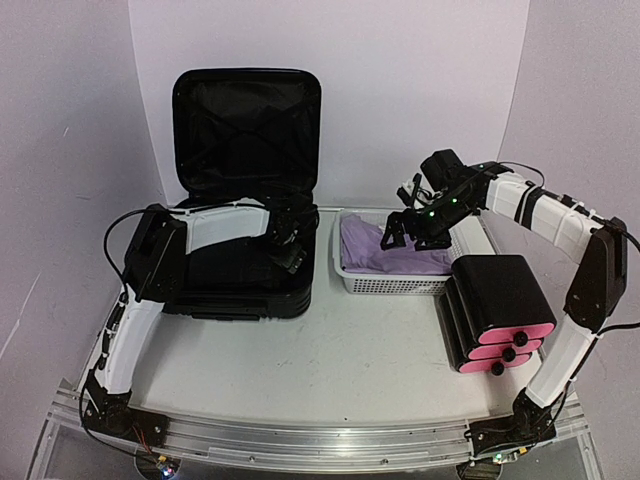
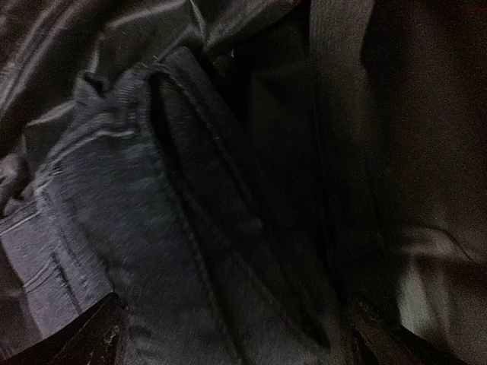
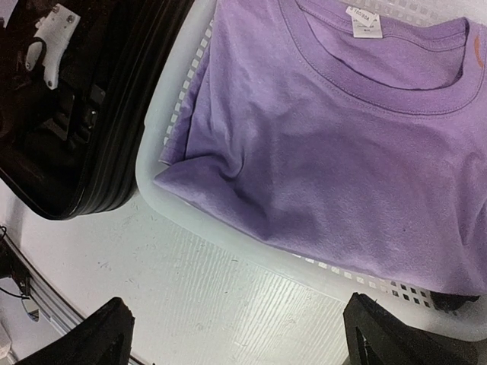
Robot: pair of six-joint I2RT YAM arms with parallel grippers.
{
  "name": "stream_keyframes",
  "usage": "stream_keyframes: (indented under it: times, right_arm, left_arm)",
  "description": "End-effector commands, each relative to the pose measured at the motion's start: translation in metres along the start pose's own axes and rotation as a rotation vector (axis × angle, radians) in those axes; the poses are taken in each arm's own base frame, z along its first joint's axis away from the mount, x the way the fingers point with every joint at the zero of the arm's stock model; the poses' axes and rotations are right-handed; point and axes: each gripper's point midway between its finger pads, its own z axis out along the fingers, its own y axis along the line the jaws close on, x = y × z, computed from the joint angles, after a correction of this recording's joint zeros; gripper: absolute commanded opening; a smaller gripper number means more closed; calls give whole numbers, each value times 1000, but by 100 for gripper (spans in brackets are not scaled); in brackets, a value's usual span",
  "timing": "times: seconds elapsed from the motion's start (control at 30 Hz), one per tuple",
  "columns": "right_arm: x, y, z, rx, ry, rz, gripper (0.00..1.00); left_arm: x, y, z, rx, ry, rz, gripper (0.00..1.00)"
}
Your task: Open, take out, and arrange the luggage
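The luggage [image 1: 245, 130], a large black hard-shell suitcase, lies open on the left of the table with its lid standing upright against the back wall. My left gripper [image 1: 287, 248] reaches down into its lower half. In the left wrist view a folded dark grey garment [image 2: 152, 228] lies on the black lining, and my left gripper [image 2: 240, 338] is open just above it, holding nothing. My right gripper [image 1: 405, 228] hovers open over the white basket; in its own view the right gripper [image 3: 243, 338] is empty, above the table beside the basket's rim.
A white mesh basket [image 1: 390, 285] right of the suitcase holds a folded purple shirt [image 1: 375, 245]. The right wrist view shows that shirt [image 3: 327, 137], the basket rim [image 3: 228, 236] and the suitcase's ribbed edge [image 3: 114, 167]. A black box with pink drawer fronts [image 1: 497, 310] stands front right.
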Motion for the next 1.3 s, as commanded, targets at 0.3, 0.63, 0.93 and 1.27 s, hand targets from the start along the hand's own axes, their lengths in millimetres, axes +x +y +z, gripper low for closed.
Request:
stream_keyframes:
  times: [0.3,0.63,0.93,1.27]
  right_arm:
    - [-14,13,-9,-57,-45,13,98]
    - [-32,40,-3,-172,-74,79,98]
    - [-71,68,7,-293,-133,244,98]
    - [-139,115,54,-449,-228,492,98]
  left_arm:
    - [3,26,16,-12,36,-101,63]
    - [-30,36,-37,165,-80,-171,18]
    - [-40,57,-88,262,-175,-205,4]
    - [-38,57,-148,434,-281,-188,0]
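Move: The dark jeans lie folded in the open suitcase, their middle about 3 cm ahead of the empty left hand, 3 cm to its left and 3 cm below. The suitcase's right wall stands roughly 7 cm to this hand's right, level with it fore and aft, and the white basket with the purple shirt some 25 cm right and 2 cm ahead. From the right hand, the jeans are about 12 cm ahead, 30 cm left and 14 cm below; the shirt lies 11 cm straight ahead, 12 cm lower. The jeans are pinched by the left hand, which first sinks about 2 cm into them with a slight push forward and left, shuts its wide-open fingers, then lifts some 11 cm, easing back and left while its left side rolls down about 20 degrees. The right hand, empty and wide open, swings left and forward about 13 cm over the basket's left side towards the suitcase and the jeans. ##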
